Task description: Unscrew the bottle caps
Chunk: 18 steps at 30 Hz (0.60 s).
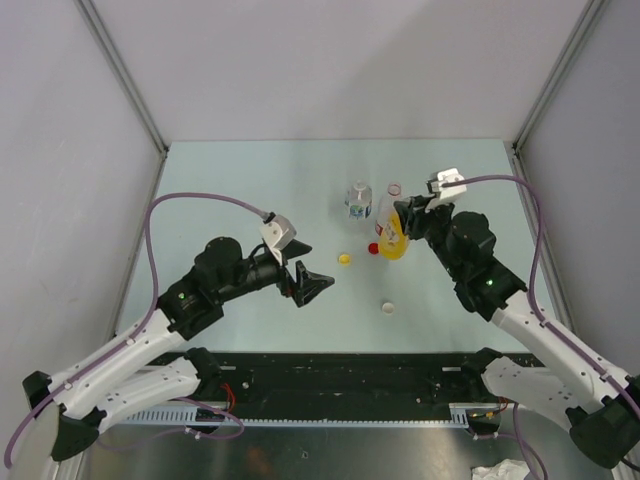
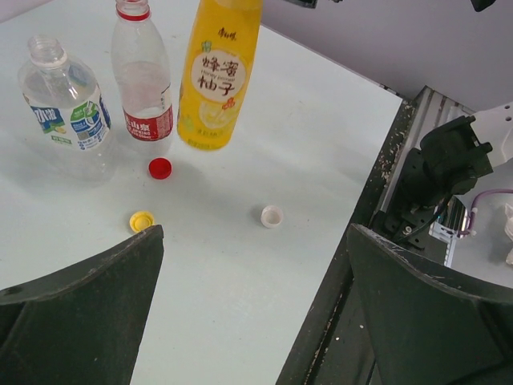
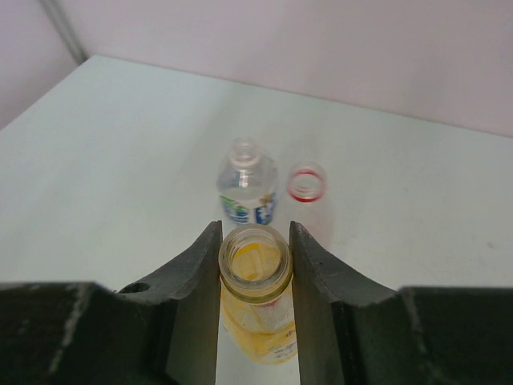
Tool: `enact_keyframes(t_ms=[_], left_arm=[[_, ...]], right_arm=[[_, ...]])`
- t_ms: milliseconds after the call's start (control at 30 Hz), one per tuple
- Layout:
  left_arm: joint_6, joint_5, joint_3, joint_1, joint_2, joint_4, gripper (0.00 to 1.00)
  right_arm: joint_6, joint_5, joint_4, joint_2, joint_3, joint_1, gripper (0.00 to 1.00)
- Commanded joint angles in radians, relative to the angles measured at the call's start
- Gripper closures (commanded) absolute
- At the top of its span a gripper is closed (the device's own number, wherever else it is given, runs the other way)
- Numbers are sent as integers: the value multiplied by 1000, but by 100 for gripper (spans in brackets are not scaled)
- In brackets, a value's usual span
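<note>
Two bottles stand uncapped at the back middle of the table: a clear one with a blue-green label (image 1: 358, 201) (image 2: 66, 108) (image 3: 247, 189) and a clear one with a red label (image 1: 393, 190) (image 2: 143, 90) (image 3: 306, 183); a yellow-juice bottle (image 1: 392, 243) (image 2: 218, 76) (image 3: 258, 337) is held up in the air. My right gripper (image 1: 404, 222) (image 3: 255, 234) is shut on the yellow bottle's open neck from the side. The yellow cap (image 1: 344, 258) (image 2: 142, 220), red cap (image 1: 373, 248) (image 2: 160, 168) and white cap (image 1: 387, 307) (image 2: 272, 216) lie loose on the table. My left gripper (image 1: 316, 284) (image 2: 255, 241) hovers wide open and empty, left of the caps.
Grey enclosure walls with metal posts (image 1: 125, 75) close the table on three sides. A black strip (image 1: 350, 372) runs along the near edge, where the arm bases sit; the right arm's base (image 2: 449, 164) shows in the left wrist view.
</note>
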Motion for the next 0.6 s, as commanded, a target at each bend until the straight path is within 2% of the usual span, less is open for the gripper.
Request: enact_keyframes(t_ms=[0, 133, 333, 567], left_arm=[[21, -6, 28, -5, 7, 42, 1], [21, -5, 30, -5, 19, 43, 0], [24, -1, 32, -5, 34, 42, 1], [29, -9, 26, -5, 35, 43, 1]], right_arm=[[-16, 152, 76, -44, -25, -30, 100], [15, 192, 105, -65, -68, -76, 100], [121, 128, 169, -79, -152, -177, 100], [116, 122, 236, -62, -229, -197, 100]])
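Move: The right hand holds the uncapped yellow bottle by its neck. It is taking it to the clear table spot about 9 cm to its right, 3 cm ahead and some 30 cm below. The open red-label bottle stands about 10 cm ahead and 1 cm left of this hand. The red cap lies roughly 7 cm ahead and 5 cm left, the clear bottle 17 cm ahead and 9 cm left. From the left hand the spot is some 17 cm ahead and 29 cm right. Rightward and then increasingly down, the right arm carries the upright yellow bottle away from the red-label bottle, about 8 cm to the right with a drop of some 5 cm, nearly all of it in the second half. The hand turns clockwise by nearly 20 degrees on the way, to point almost straight forward, and the fingers keep their pinch on the neck. ##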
